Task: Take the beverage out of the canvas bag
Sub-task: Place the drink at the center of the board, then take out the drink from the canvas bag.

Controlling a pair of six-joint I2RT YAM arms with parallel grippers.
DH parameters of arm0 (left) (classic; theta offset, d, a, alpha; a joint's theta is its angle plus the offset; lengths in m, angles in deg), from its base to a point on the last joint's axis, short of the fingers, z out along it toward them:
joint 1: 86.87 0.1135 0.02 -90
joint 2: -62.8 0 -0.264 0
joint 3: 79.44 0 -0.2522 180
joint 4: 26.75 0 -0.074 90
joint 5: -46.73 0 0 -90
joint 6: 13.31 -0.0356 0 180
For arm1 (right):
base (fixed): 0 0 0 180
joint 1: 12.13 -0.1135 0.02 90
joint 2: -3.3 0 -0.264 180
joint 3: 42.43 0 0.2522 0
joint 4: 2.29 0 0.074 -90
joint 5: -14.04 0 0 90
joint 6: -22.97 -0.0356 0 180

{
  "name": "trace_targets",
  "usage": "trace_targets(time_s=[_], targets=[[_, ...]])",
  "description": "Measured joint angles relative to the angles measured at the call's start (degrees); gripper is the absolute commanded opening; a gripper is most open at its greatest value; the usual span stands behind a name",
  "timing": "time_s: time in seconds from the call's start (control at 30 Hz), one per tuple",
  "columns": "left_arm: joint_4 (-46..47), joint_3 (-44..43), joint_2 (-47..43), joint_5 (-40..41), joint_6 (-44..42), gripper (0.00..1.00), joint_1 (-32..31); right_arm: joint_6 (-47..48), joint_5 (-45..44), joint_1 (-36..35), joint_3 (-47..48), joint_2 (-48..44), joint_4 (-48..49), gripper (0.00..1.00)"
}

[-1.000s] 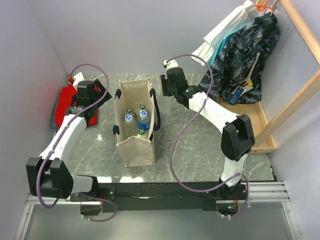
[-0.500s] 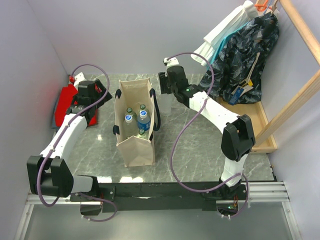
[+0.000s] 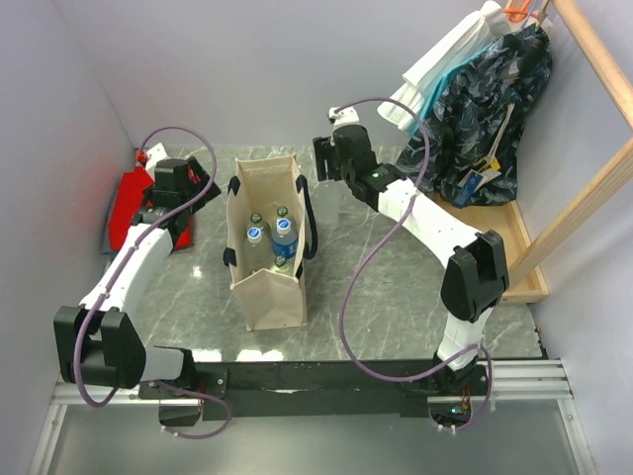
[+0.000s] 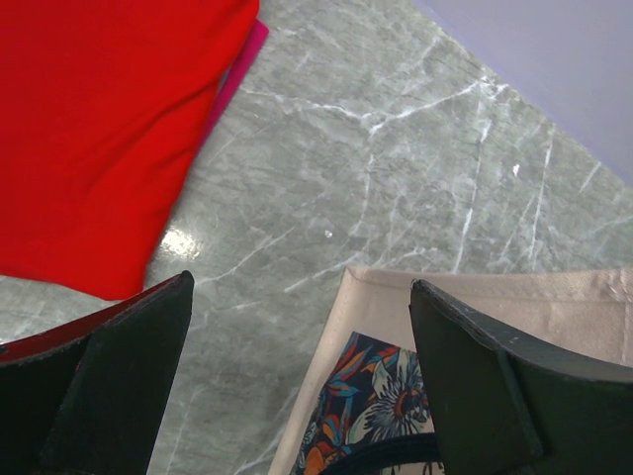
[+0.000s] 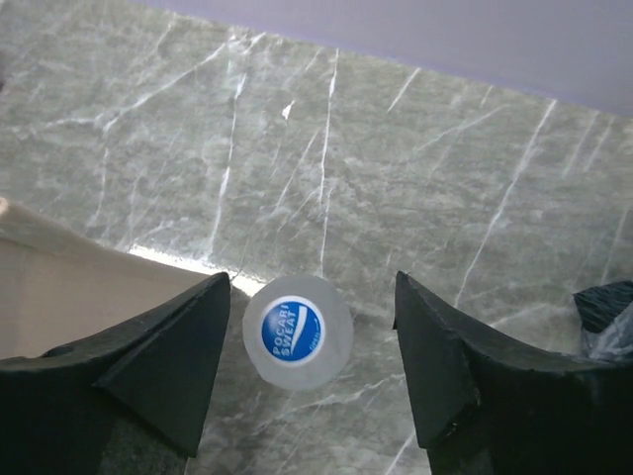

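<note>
The beige canvas bag with navy strap handles stands open mid-table, with several bottles upright inside. My right gripper hovers behind the bag's right rear corner. In the right wrist view it is open above a clear bottle with a blue Pocari Sweat cap; the bottle stands on the marble, apart from both fingers. That bottle is hidden under the gripper in the top view. My left gripper is open and empty left of the bag; its wrist view shows the bag's corner with a floral print.
A red folded cloth lies at the far left, also in the left wrist view. Clothes hang on a wooden rack at the right. The bag's beige edge shows left of the right gripper.
My right gripper has shifted slightly toward the back wall and its wrist has turned a little. The left arm and the bag have not moved.
</note>
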Motion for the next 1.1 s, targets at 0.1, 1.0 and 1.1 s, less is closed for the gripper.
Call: trace_targets(time_s=[0.1, 1.0, 1.1], targets=[[-0.4, -0.1, 0.2, 0.8, 0.1, 0.96, 0.0, 0.4, -0.3, 0.0, 1.4, -0.7, -0.9, 0.79], [-0.3, 0.4, -3.6, 0.8, 0.4, 0.96, 0.0, 3.0, -2.0, -3.4, 12.6, -6.4, -11.5, 0.95], [-0.3, 0.4, -3.6, 0.8, 0.4, 0.96, 0.0, 3.7, -2.0, -4.5, 15.3, -6.4, -13.2, 0.96]])
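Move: The drink just set down stands almost directly under the right hand, its middle about 11 cm below and 1 cm to the left, with the cap still between the parted fingertips. The canvas bag's middle lies about 15 cm back and 12 cm left of that hand; inside it, the blue-labelled bottle is some 12 cm back and 10 cm left. From the left hand the drink is about 25 cm to the right, 3 cm ahead and 7 cm below. The right hand, already loose of the drink, climbs almost straight up off the cap, its fingers spreading from about three-quarters open to nearly full as it goes. It rises about 13 cm in all, easing back towards its base by some 4 or 5 cm after the first few centimetres of lift, while the wrist tips up by less than ten degrees and the empty gripper clears the bottle top. ##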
